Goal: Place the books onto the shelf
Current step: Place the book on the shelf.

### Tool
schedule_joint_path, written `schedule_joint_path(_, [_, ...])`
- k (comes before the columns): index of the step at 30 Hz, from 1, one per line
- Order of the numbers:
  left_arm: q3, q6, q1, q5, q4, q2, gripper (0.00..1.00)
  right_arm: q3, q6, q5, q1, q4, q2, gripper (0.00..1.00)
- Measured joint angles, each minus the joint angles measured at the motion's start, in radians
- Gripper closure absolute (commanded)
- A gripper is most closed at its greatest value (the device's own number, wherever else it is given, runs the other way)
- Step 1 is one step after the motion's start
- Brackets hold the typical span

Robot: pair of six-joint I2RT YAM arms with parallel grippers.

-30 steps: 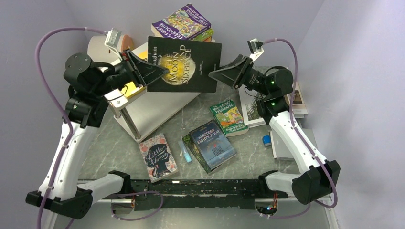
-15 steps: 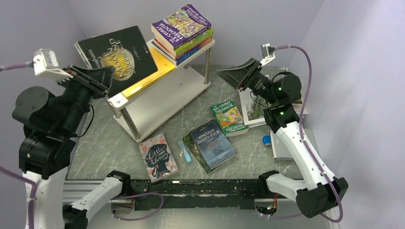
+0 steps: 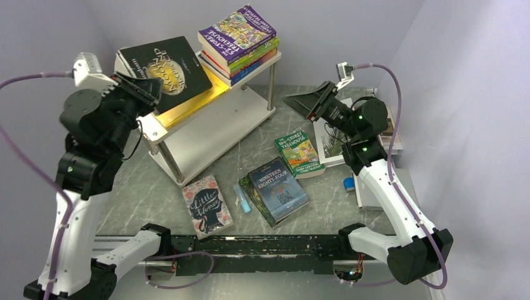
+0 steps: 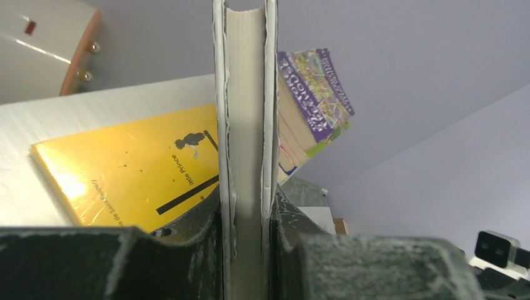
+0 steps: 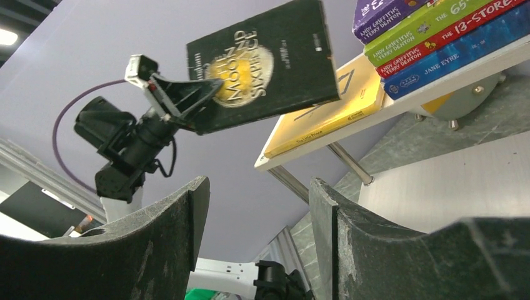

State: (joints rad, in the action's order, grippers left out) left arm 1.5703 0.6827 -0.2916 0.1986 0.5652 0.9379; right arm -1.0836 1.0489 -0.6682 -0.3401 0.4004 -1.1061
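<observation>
My left gripper (image 3: 150, 92) is shut on a black book (image 3: 167, 64) and holds it tilted above the left end of the white shelf (image 3: 206, 134). In the left wrist view the book's page edge (image 4: 245, 94) stands upright between the jaws of the left gripper (image 4: 245, 215). Under it a yellow book (image 3: 195, 100) lies on the top board, beside a stack of colourful books (image 3: 240, 34). My right gripper (image 3: 292, 100) hangs open and empty to the right of the shelf. Little Women (image 3: 206, 205), Nineteen Eighty-Four (image 3: 278, 189) and a green Treehouse book (image 3: 299, 153) lie on the table.
A white cylinder (image 4: 44, 44) stands behind the shelf's left end. Larger pale books (image 3: 331, 140) lie under the right arm, with a small blue block (image 3: 349, 184) beside them. A pale blue bar (image 3: 242, 199) lies between the two near books. Walls close in on three sides.
A second ago the black book hung over the shelf between both grippers. The left arm has since swung it left and laid it flatter over the shelf's left end; the right gripper barely moved.
</observation>
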Motion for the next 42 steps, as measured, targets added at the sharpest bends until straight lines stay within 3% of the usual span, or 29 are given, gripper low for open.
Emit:
schedule_joint_path(4, [-0.063, 0.06, 0.0, -0.004, -0.055, 0.032, 0.93, 0.01, 0.006, 0.0, 0.0, 0.008, -0.001, 0.37])
schedule_joint_path(10, [-0.106, 0.113, 0.0, -0.008, -0.095, 0.024, 0.78, 0.014, 0.011, 0.0, 0.0, 0.012, -0.008, 0.37])
schedule_joint_path(13, [-0.111, 0.126, 0.0, -0.008, -0.096, 0.023, 0.62, 0.014, 0.014, 0.0, 0.0, 0.014, -0.011, 0.37])
schedule_joint_path(15, [-0.116, 0.135, 0.0, -0.009, -0.101, 0.019, 0.38, 0.014, 0.017, -0.001, 0.0, 0.017, -0.015, 0.37])
schedule_joint_path(18, [-0.12, 0.137, 0.0, -0.002, -0.102, 0.011, 0.27, 0.015, 0.022, 0.0, 0.0, 0.022, -0.021, 0.37])
schedule_joint_path(32, [0.026, -0.126, 0.0, 0.298, -0.018, 0.066, 0.08, 0.025, 0.015, 0.003, 0.0, 0.016, -0.035, 0.38])
schedule_joint_path(42, [0.126, -0.293, 0.0, 0.336, 0.081, 0.137, 0.06, -0.076, -0.193, 0.146, -0.08, -0.215, -0.073, 0.32])
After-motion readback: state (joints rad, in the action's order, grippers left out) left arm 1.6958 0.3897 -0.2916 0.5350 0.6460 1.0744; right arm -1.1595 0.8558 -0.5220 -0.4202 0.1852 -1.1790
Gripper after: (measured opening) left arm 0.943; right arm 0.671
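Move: The left hand grips The Moon and Sixpence by its near edge, steeply tilted. The yellow book on the shelf's top board, where it goes, lies about 8 cm ahead of the hand, 2 cm right and some 14 cm below. The purple-topped stack stands about 11 cm beyond the yellow book and 13 cm to its right; the white cylinder is 10 cm beyond it and 14 cm to its left. From the right hand the yellow book is 9 cm ahead, 25 cm left and 9 cm lower. Forward and down by about 3.5 cm, the left hand eases the held black book towards the yellow one, pauses, then opens its fingers wide and lets go. Empty, it draws off some 7 cm to the left, turning about 20 degrees counter-clockwise and rolling its left side up. The open, empty right hand drifts forward and down, a little left towards the shelf. ##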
